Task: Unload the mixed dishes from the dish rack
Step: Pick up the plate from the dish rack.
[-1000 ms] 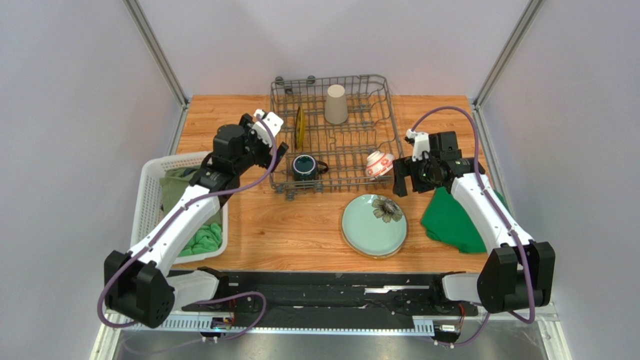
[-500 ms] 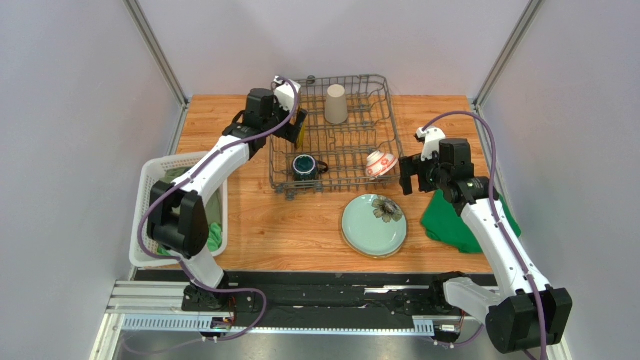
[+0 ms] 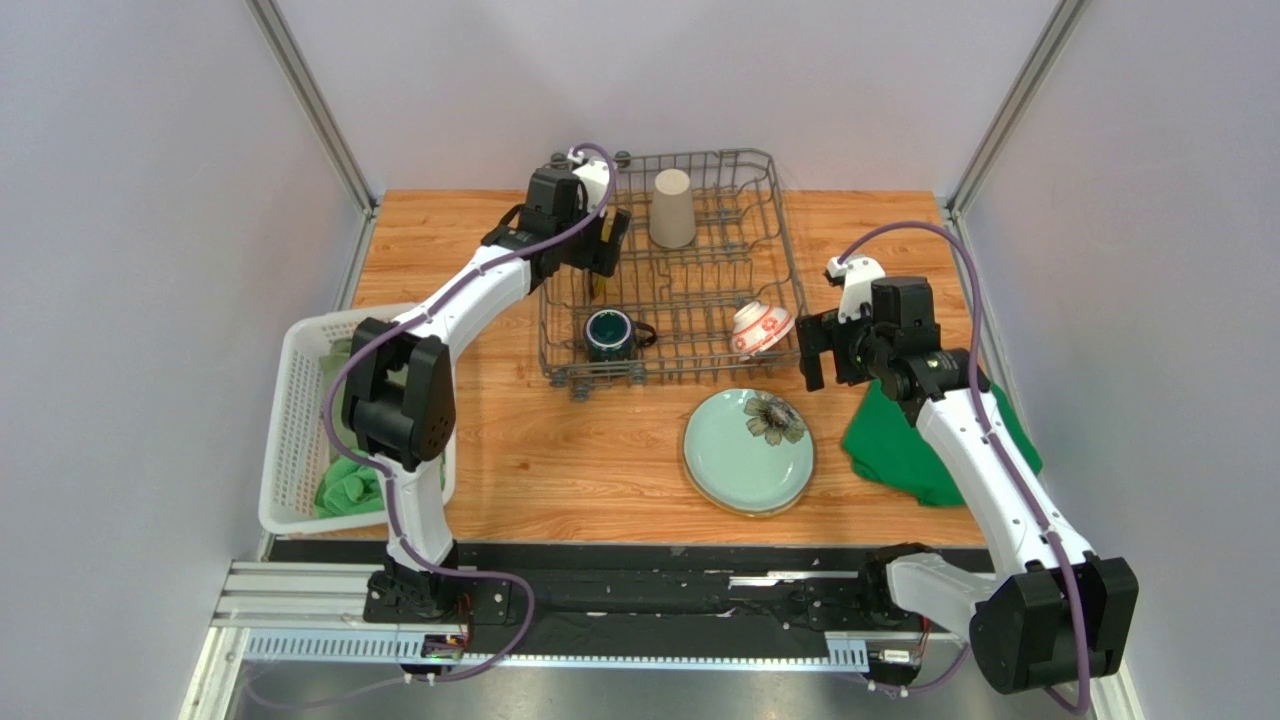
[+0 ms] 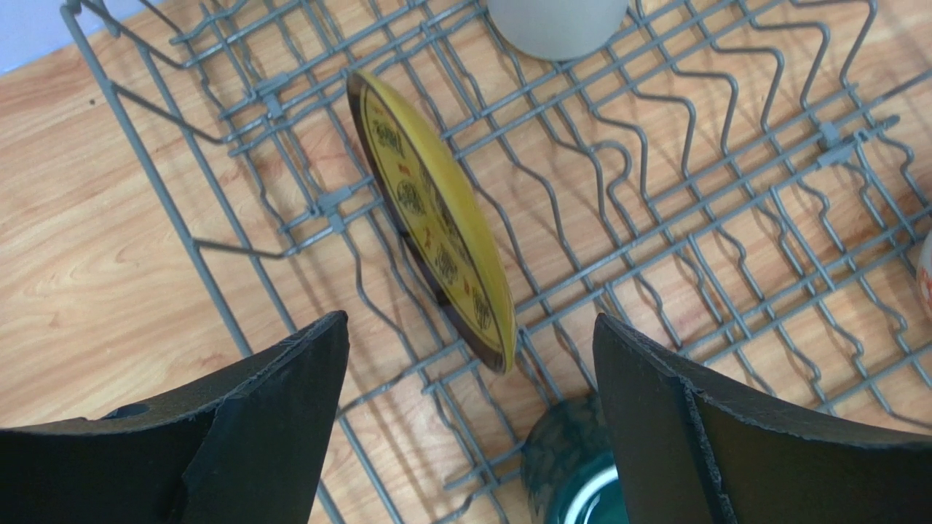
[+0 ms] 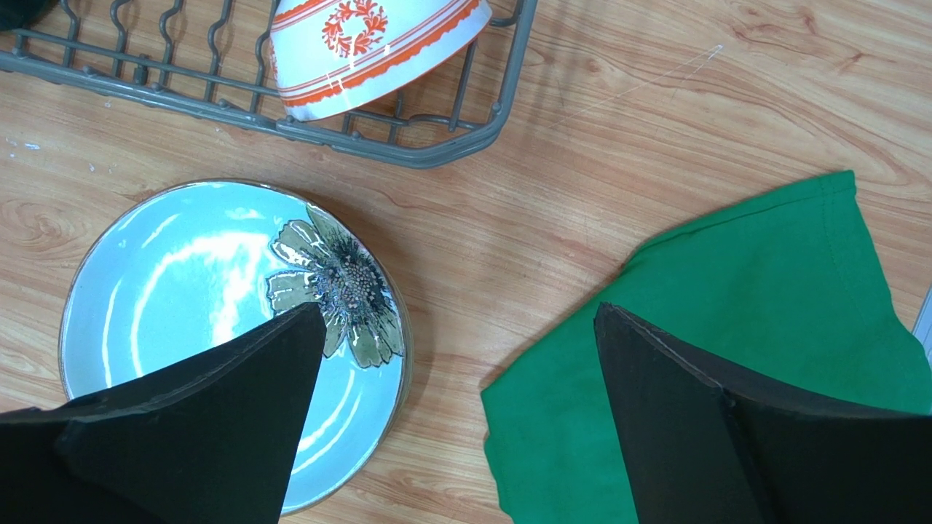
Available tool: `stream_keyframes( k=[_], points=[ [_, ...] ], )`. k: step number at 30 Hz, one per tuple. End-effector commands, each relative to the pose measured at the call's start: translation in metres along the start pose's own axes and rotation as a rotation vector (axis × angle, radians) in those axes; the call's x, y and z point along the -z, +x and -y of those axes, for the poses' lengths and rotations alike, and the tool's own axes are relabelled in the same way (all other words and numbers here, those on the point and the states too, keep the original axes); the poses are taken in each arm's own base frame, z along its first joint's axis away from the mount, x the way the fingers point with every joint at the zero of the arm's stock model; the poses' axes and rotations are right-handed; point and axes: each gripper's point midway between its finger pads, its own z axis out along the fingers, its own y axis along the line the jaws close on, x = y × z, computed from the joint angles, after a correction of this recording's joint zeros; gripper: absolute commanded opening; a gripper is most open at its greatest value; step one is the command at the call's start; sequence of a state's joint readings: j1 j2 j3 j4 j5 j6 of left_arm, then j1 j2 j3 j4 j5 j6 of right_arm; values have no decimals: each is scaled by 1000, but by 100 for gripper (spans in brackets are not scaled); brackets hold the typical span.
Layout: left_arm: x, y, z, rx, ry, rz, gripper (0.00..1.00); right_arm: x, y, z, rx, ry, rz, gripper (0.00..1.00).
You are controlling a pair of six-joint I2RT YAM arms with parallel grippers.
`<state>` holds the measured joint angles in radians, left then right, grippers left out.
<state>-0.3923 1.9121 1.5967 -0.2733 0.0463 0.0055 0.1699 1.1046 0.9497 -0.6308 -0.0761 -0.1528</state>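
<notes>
The dish rack [image 3: 781,225] stands at the back middle of the table. In it a yellow patterned plate [image 4: 438,224] stands on edge at the left, with a beige tumbler [image 3: 672,207] upside down behind it, a dark teal mug [image 3: 609,330] at the front and a red-and-white bowl [image 3: 759,326] in the front right corner. My left gripper [image 3: 594,248] hovers open over the yellow plate, its fingers [image 4: 274,404] either side of the plate's lower end without touching. My right gripper [image 3: 812,353] hangs open, empty, right of the bowl [image 5: 367,44]. A pale green flowered plate [image 3: 748,447] lies on the table.
A green cloth [image 3: 917,443] lies on the table under my right arm, beside the green plate [image 5: 208,317]. A white slatted basket [image 3: 301,435] holding green cloths sits at the left edge. Bare wood lies between the basket and the plate.
My left arm swung from the rack's front left corner to above the yellow plate at its back left. My right gripper opened a little wider and barely shifted.
</notes>
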Motion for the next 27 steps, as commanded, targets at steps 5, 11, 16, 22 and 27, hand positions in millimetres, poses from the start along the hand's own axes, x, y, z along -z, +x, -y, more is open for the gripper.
stream_keyframes(
  k=[5,11,16,22,27],
  points=[
    [-23,-15,4,51,9,17,77,0,-9,5,21,28,40,99],
    [-36,-6,1,74,-15,-11,66,0,-9,5,24,26,38,99],
    [-44,-4,2,93,-8,-22,59,0,-8,5,28,26,37,99],
    [-52,2,5,113,7,-49,42,0,-7,5,30,23,33,99],
    [-51,0,4,121,-2,-45,33,-1,-6,4,31,19,30,99]
  ],
)
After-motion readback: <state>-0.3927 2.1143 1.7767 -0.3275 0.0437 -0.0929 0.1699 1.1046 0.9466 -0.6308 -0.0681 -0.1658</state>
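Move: The yellow plate stands on edge in the dish rack, its middle roughly 6 cm ahead of the left hand, 2 cm to its right and 7 cm below. From the left hand, the dark mug is some 7 cm back, 4 cm right and 11 cm down, and the pale tumbler about 12 cm ahead, 12 cm right and 8 cm down. From the idle right hand, the yellow plate lies about 22 cm ahead, 29 cm left and 7 cm lower. The yellow plate's near rim is taken between the left fingers: the hand first eases forward and a little right over it, then sinks about 4 cm and ends with another small push forward, some 3 cm ahead in all. It tips down slightly, about 5 degrees, while the fingers close from wide open to around a third, one on each face of the rim. ##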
